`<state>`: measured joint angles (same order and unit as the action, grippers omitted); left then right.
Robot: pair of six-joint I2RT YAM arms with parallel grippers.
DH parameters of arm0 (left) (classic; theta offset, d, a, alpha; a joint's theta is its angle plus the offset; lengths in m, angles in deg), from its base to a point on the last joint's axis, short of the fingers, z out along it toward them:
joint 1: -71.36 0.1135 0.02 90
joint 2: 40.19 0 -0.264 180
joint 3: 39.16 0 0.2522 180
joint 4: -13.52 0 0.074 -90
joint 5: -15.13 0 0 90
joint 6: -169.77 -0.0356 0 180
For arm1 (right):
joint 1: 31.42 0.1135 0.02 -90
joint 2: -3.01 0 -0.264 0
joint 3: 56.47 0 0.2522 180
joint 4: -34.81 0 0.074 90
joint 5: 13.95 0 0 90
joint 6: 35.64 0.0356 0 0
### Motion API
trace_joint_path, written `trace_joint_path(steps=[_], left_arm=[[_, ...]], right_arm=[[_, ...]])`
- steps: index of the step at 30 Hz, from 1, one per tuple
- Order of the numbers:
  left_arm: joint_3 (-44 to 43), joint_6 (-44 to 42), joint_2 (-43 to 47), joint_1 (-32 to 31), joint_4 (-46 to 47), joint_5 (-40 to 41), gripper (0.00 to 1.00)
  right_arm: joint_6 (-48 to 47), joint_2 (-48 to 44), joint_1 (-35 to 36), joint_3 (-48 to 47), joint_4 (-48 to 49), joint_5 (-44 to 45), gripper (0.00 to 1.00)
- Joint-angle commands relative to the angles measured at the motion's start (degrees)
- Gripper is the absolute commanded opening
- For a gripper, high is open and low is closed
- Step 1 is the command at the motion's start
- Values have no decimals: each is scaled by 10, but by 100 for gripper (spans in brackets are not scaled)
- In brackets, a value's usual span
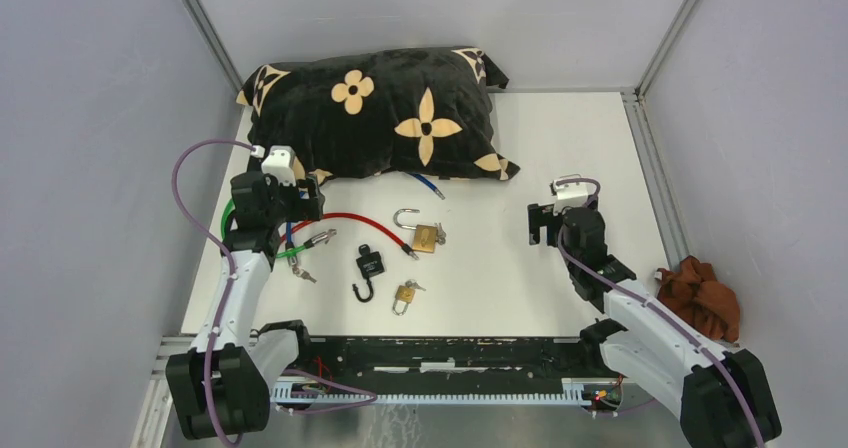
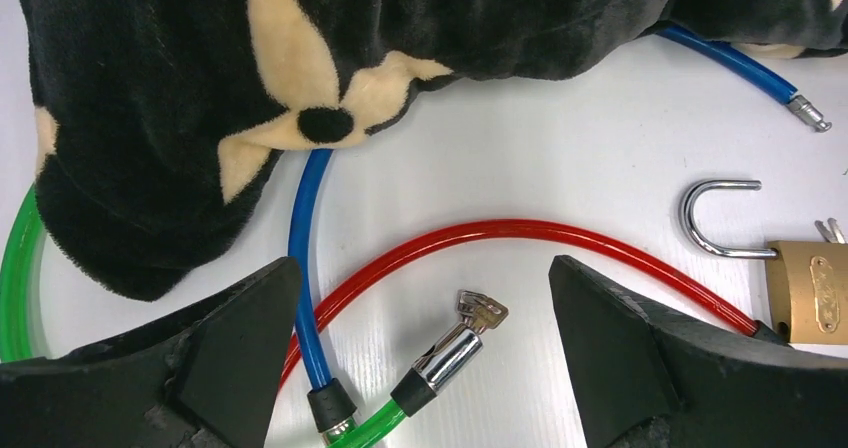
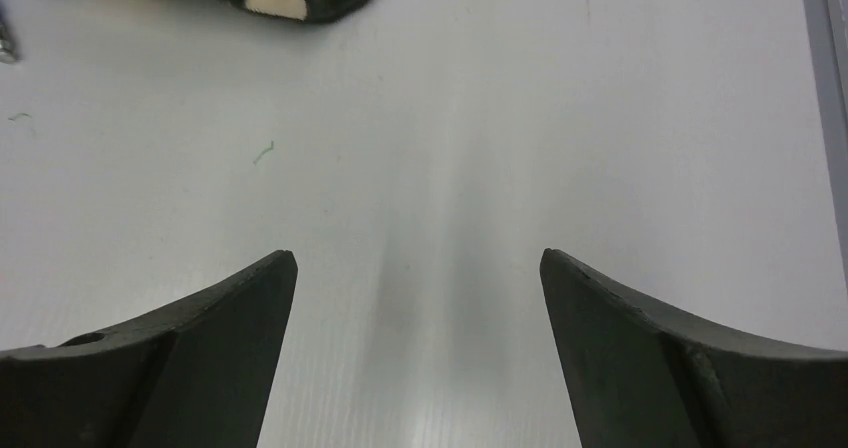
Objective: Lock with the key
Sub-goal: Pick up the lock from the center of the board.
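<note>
A large brass padlock (image 1: 425,236) lies mid-table with its shackle (image 2: 715,218) swung open and keys (image 1: 441,233) at its body. A small brass padlock (image 1: 404,295) and a black padlock (image 1: 368,266) lie nearer the front. Red cable (image 2: 520,230), blue cable (image 2: 305,218) and green cable (image 2: 15,268) loop on the left. The green cable's chrome end (image 2: 447,358) has a key (image 2: 480,311) in it. My left gripper (image 2: 422,262) hovers open over that key, touching nothing. My right gripper (image 3: 418,253) stands open over bare table at the right.
A black pillow (image 1: 380,108) with tan flowers fills the back of the table and covers parts of the cables. A brown cloth (image 1: 700,298) lies at the right edge. Grey walls enclose three sides. A black rail (image 1: 450,353) runs along the near edge.
</note>
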<state>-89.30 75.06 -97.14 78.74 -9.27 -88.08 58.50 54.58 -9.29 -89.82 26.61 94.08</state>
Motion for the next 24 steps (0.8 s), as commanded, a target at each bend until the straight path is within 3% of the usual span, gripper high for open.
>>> trace_joint_path(steps=[1, 3, 7, 10, 13, 16, 19, 24], left_arm=[[1, 23, 22, 0, 4, -24, 100], [-4, 13, 24, 1, 1, -26, 100], [-18, -32, 25, 0, -18, -56, 100], [-37, -85, 23, 1, -53, -107, 100], [-60, -162, 19, 0, -122, -205, 100], [-73, -183, 15, -1, -145, -268, 99], [-87, -184, 15, 0, -156, -278, 98], [-101, -188, 17, 0, -170, -282, 98]], right_arm=[[-6, -31, 0, 7, 73, -42, 98], [-23, -37, 1, 5, 87, -96, 98], [-66, -39, 1, -3, 129, -311, 98], [-65, -8, 13, -29, 144, -382, 98], [-96, 63, 56, -75, 135, -416, 98], [-166, 173, 119, -177, 44, -424, 98], [-240, 297, 163, -293, -70, -421, 98], [-298, 426, 202, -397, -146, -399, 98]])
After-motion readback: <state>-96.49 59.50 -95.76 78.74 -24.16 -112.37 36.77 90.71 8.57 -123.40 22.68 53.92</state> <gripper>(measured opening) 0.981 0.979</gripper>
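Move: The open gold padlock in the middle of the board lies about 30 cm to the left of my right hand, roughly level with it fore and aft and some 4 cm lower. The red cable's tip is 4 cm nearer me than that padlock and 3 cm to its left; the blue cable's tip is 10 cm beyond it, 3 cm to its right; the small gold padlock is 12 cm nearer, 4 cm to its left. From my left hand the open padlock lies about 25 cm right, 2 cm back and 10 cm down. I swing my right hand quickly left across the board, about 25 cm towards the open gold padlock, arching up 4 cm or so and starting to sink again, while turning it some 60 degrees counter-clockwise; the fingers stay wide open and touch nothing. My left hand, also open, eases about 6 cm right, with a little back and up, turning clockwise nearly 30 degrees. ##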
